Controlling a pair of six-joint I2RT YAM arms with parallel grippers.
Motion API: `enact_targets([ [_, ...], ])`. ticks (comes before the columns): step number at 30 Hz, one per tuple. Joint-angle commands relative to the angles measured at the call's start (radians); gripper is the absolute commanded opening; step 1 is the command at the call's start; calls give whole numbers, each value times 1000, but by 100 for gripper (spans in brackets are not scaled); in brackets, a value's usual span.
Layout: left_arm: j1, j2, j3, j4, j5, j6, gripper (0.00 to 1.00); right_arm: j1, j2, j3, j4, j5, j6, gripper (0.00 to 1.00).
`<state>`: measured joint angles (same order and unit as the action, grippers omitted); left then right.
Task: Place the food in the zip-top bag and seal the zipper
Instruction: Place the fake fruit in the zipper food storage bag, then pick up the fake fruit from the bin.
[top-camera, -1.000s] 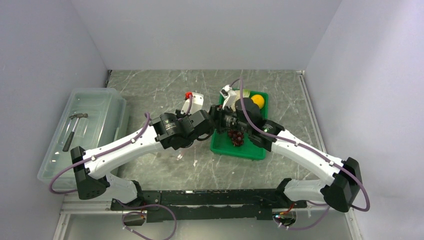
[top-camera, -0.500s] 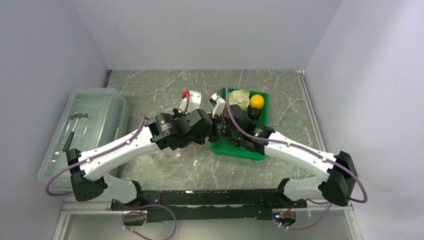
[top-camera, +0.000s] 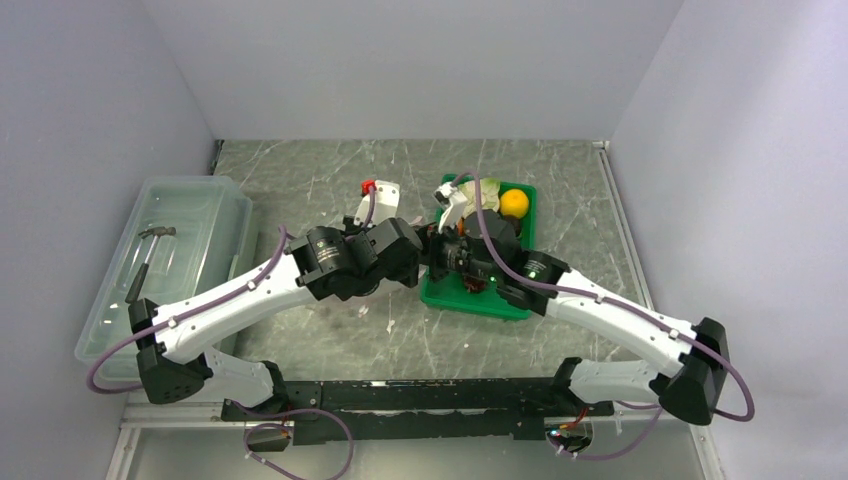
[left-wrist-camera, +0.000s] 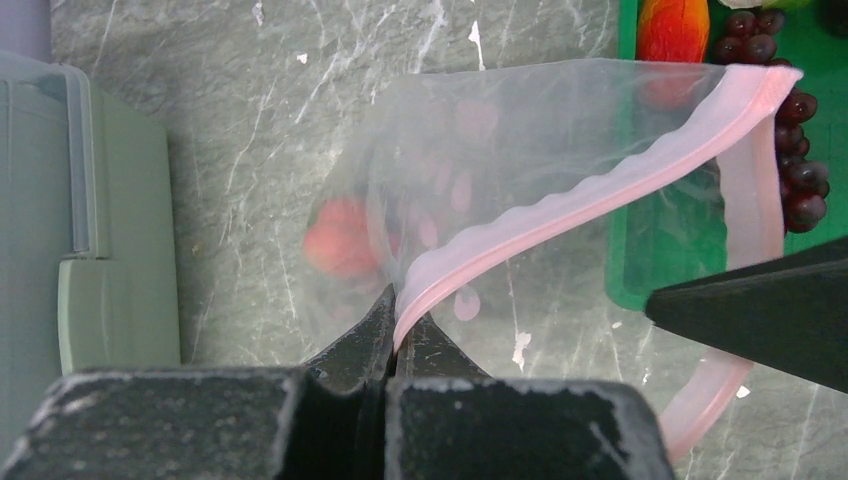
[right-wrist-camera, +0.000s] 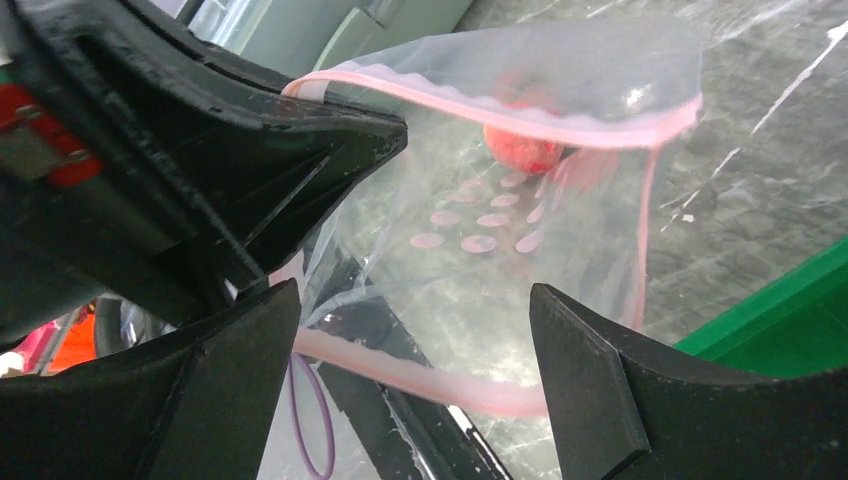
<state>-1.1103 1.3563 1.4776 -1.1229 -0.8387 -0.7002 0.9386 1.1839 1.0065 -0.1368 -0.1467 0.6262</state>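
Note:
My left gripper (left-wrist-camera: 398, 318) is shut on the pink zipper (left-wrist-camera: 560, 215), holding the clear zip-top bag (left-wrist-camera: 520, 130) with its mouth open toward the right. A red piece of food (right-wrist-camera: 520, 145) lies inside the bag. My right gripper (right-wrist-camera: 412, 310) stands open at the bag's mouth, with only the lower zipper strip (right-wrist-camera: 420, 375) running between its fingers. The dark purple grapes (left-wrist-camera: 800, 150) lie on the green tray (left-wrist-camera: 680, 240) by the mouth's right rim. The orange-yellow fruit (top-camera: 514, 203) and pale leafy vegetable (top-camera: 480, 190) sit at the tray's far end.
A large translucent bin (top-camera: 165, 260) with a hammer (top-camera: 150, 255) in it stands at the left. An orange-red piece (left-wrist-camera: 675, 25) lies on the tray's edge. White walls close in the table on three sides.
My right gripper's jaws have spread wider and it has stayed at the bag's mouth. The grapes seen under it a second ago are no longer between its fingers. The left gripper holds still.

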Motion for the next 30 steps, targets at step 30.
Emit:
enact_targets([
  [30, 0, -44, -12, 12, -44, -4, 0, -90, -73, 216, -542, 738, -183, 89],
])
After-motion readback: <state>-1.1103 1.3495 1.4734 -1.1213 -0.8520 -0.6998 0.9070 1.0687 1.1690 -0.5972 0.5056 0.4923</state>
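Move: Ahead of the open, empty right hand and well to its right is the green tray, its middle about 14 cm ahead, 20 cm right and some 24 cm below. In it, the grapes are about 11 cm ahead and 18 cm right of that hand, the mango 19 cm ahead and 14 cm right, the cauliflower 27 cm ahead and 20 cm right. From the left hand, the tray's middle lies roughly 11 cm ahead, 26 cm right. Backing out from the mouth of the zip-top bag, the right hand swings about 14 cm to its right with fingers still wide open, first rising some 3 cm, then curving about 6 cm forward and beginning to sink over the green tray. On the way it turns roughly 30 degrees clockwise and rolls its left side down. The left hand stays put, still pinching the bag's rim. ##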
